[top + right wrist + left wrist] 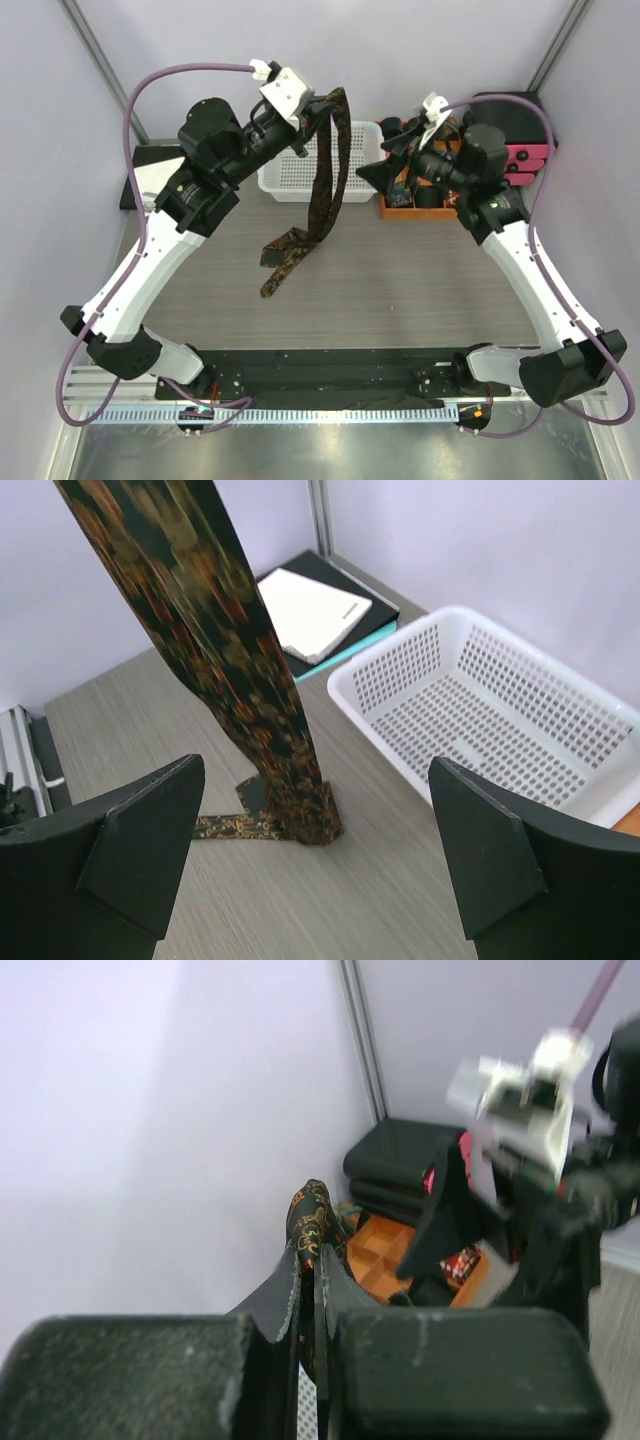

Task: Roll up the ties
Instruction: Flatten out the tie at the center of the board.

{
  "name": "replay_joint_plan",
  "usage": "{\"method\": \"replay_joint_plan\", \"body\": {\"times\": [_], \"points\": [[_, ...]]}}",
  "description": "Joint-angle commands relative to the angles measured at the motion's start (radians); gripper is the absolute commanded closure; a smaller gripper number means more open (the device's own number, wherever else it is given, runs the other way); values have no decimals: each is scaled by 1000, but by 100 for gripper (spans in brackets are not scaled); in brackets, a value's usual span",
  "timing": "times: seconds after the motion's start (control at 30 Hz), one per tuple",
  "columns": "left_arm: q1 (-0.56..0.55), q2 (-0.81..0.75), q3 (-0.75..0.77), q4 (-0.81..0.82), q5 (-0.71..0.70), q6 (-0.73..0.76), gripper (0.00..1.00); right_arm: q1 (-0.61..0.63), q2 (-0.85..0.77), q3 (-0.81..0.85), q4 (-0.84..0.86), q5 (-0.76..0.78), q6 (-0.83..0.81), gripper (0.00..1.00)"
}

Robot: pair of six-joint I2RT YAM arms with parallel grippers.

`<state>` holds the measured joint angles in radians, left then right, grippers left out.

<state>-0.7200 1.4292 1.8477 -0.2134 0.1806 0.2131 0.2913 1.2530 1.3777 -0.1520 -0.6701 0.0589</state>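
Note:
My left gripper [325, 103] is raised above the white mesh basket [300, 180] and is shut on a mottled brown-gold tie [325, 175]. The tie hangs down from it in a doubled loop, with its lower ends [285, 258] resting on the table. In the left wrist view the tie's fold [308, 1218] pokes out between the closed fingers [345, 1290]. My right gripper [385, 165] is open and empty, to the right of the hanging tie. In the right wrist view the tie [215, 640] hangs in front of the fingers, its end [300, 805] on the table.
An orange divided tray [410, 205] with dark rolled items stands at the back right, beside a black and pink case [525, 155]. A white pad on a black mat [315, 610] lies at the back left. The white basket [500, 700] is empty.

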Motion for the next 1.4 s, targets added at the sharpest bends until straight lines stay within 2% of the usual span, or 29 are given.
{"method": "replay_joint_plan", "body": {"times": [0.0,0.1,0.23,0.4,0.57,0.7,0.73,0.8,0.83,0.87,0.93,0.97,1.03,1.07,1.1,1.13,1.17,1.2,1.27,1.3,1.37], "points": [[-2,16,99,104,30,-18,100,54,-37,-173,314,150,-25,0],[-2,48,163,121,49,-15,100,75,9,-198,420,139,-10,0],[-1,103,320,124,68,-12,100,117,25,-212,443,72,-31,0],[-1,177,490,132,71,-9,100,177,23,-308,477,104,-85,0],[-4,195,522,166,83,-17,100,195,92,-365,595,202,-87,0],[-4,189,522,174,91,-12,100,195,158,-344,594,225,-137,0],[-4,188,519,172,85,-11,100,195,169,-341,585,212,-152,2],[-4,182,509,175,48,14,100,195,181,-324,513,153,-159,32],[-6,180,502,180,24,25,100,195,178,-313,467,129,-191,48],[-6,175,493,180,-33,41,100,195,172,-283,316,112,-221,73],[-6,145,435,186,-99,95,100,168,134,-247,121,81,-298,92],[-6,122,398,192,-157,113,100,148,117,-185,-120,73,-427,99],[-4,32,239,197,-211,144,100,92,85,-109,-376,73,-587,99],[-2,-5,167,195,-225,146,100,69,79,-36,-616,69,-763,99],[-4,-45,10,195,-259,143,100,45,72,-2,-733,60,-837,99],[-4,-132,-67,189,-277,120,100,-4,66,27,-842,57,-917,99],[-6,-168,-141,178,-299,100,100,-20,65,71,-1038,67,-979,99],[-4,-209,-276,164,-341,79,100,-35,68,86,-1126,82,-1089,99],[-2,-318,-410,151,-375,16,100,-63,80,95,-1322,138,-1178,99],[-1,-354,-526,148,-386,-6,100,-69,86,93,-1354,153,-1220,99],[30,-444,-625,112,-386,-70,100,-73,120,72,-1353,194,-1231,99]]}}
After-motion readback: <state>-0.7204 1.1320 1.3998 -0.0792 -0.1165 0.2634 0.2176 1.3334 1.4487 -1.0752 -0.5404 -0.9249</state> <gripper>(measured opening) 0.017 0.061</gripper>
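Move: Just to the right hand's left, about 8 cm off and nearly level with it fore and aft, the tie hangs from the left fingers; its middle is some 13 cm lower than the right hand. It drops straight beneath the left hand, its middle roughly 26 cm below. The white basket sits low, 19 cm ahead of the left hand; from the right hand it is 17 cm ahead and 9 cm left, and the orange tray is 14 cm ahead and 15 cm right. Sinking about 16 cm and easing left, the open right hand reaches the hanging tie and pinches it while the left, still gripping the top, lifts 15 cm and then holds. The right then pulls away rightward and somewhat back, fingers tipping down, as the left drops about 20 cm and swings left, spreading the tie between them. ##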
